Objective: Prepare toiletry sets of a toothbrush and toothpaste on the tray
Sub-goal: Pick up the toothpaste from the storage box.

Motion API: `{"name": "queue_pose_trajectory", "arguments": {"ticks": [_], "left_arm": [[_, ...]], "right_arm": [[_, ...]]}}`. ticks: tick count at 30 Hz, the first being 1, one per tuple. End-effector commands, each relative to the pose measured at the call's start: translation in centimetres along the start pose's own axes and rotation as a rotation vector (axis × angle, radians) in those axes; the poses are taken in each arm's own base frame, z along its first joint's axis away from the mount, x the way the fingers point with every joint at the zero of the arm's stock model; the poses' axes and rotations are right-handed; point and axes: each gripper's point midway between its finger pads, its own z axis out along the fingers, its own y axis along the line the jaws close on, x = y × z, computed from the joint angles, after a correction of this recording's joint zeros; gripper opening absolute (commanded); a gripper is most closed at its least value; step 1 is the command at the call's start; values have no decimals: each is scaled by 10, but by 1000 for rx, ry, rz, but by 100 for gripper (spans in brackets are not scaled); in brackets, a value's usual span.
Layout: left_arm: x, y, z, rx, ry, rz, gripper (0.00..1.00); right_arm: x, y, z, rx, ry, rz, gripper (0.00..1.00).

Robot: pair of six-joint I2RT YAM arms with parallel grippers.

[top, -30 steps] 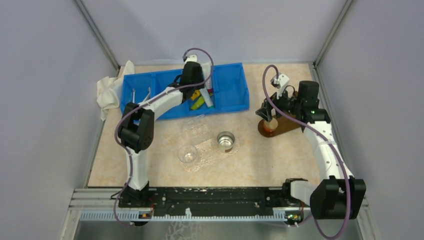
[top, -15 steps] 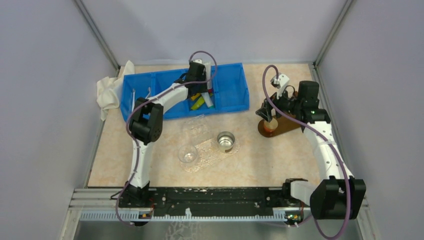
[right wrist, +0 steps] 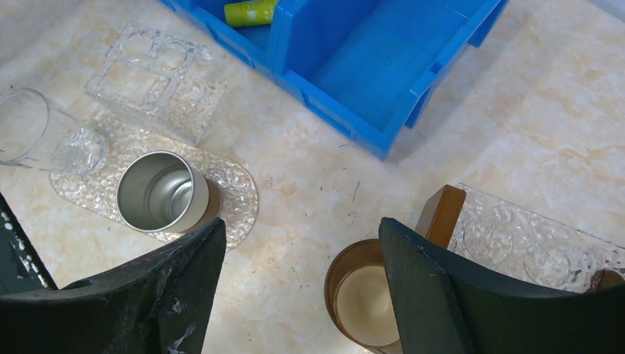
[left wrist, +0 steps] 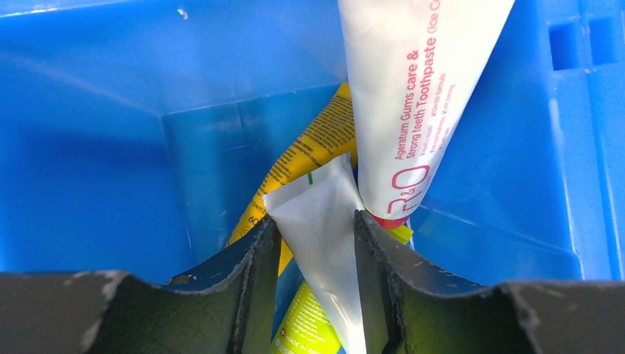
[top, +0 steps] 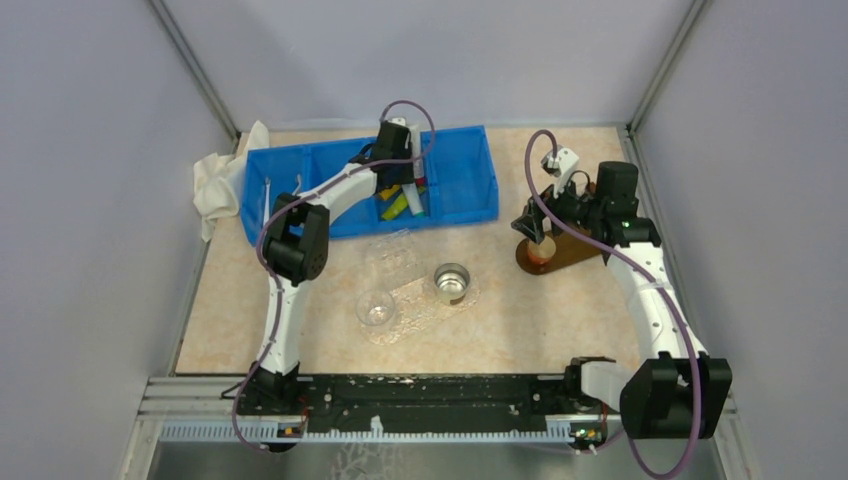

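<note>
My left gripper (left wrist: 315, 219) is down in the middle compartment of the blue bin (top: 460, 140) and is closing on the flat crimped end of a white toothpaste tube (left wrist: 324, 251). A second white toothpaste tube (left wrist: 413, 96) leans over it. Yellow (left wrist: 309, 155) and yellow-green (left wrist: 309, 328) tubes lie beneath. In the top view the left gripper (top: 400, 170) sits over these tubes. Thin toothbrushes (top: 268, 190) stand in the bin's left compartment. A clear oval tray (top: 415, 305) lies mid-table. My right gripper (right wrist: 302, 228) is open and holds nothing.
On the clear tray stand a metal cup (top: 452, 282) and a glass tumbler (top: 376, 308). A square clear dish (top: 390, 248) lies behind them. Under the right gripper (top: 535, 225) are an amber cup (right wrist: 368, 295) and a brown tray (top: 565, 250). A white cloth (top: 215, 180) lies far left.
The left arm's elbow has swung right and its gripper has moved down and slightly right inside the bin's middle compartment. The right arm has not moved.
</note>
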Motion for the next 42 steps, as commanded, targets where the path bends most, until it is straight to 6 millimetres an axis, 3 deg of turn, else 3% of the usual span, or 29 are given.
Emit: {"name": "queue_pose_trajectory", "arguments": {"ticks": [1,5,10,26,42], "left_arm": [[9,-15,8,68,20,13,45],[5,-23,3,130,7,1,35],[2,-25,3,212,14,-24,0],[-48,-15,-57,264,-232,-6,0],[-79,-15,-125,353,-490,59,0]], "right_arm": [[-19,-4,-1,8,-51,-56,76],[-20,-3,-2,8,-52,-57,76],[-20,-3,-2,7,-52,-56,76],[-18,1,2,-26,-58,-40,76],[-19,16,8,-125,-97,-3,76]]}}
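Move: My left hand is down in the storage box, its open fingers straddling the flat end of the small white toothpaste; the middle of that tube is about 3 cm back, 1 cm right and 1 cm below. The large white tube is some 5 cm ahead, 3 cm right and 2 cm up; the yellow tube 1 cm back, 2 cm left, and the green tube 5 cm straight back, both 3 cm lower. From my right hand the small toothpaste is roughly 19 cm ahead, 21 cm left and 17 cm down. I close my left fingers on the small toothpaste's flat end, easing about 1.5 cm right as they shut and pinch it. Then, keeping the pinch, I raise it some 9 cm out of its compartment while drawing back about 4 cm and a little left, and tip the fingertips up roughly 20 degrees. ##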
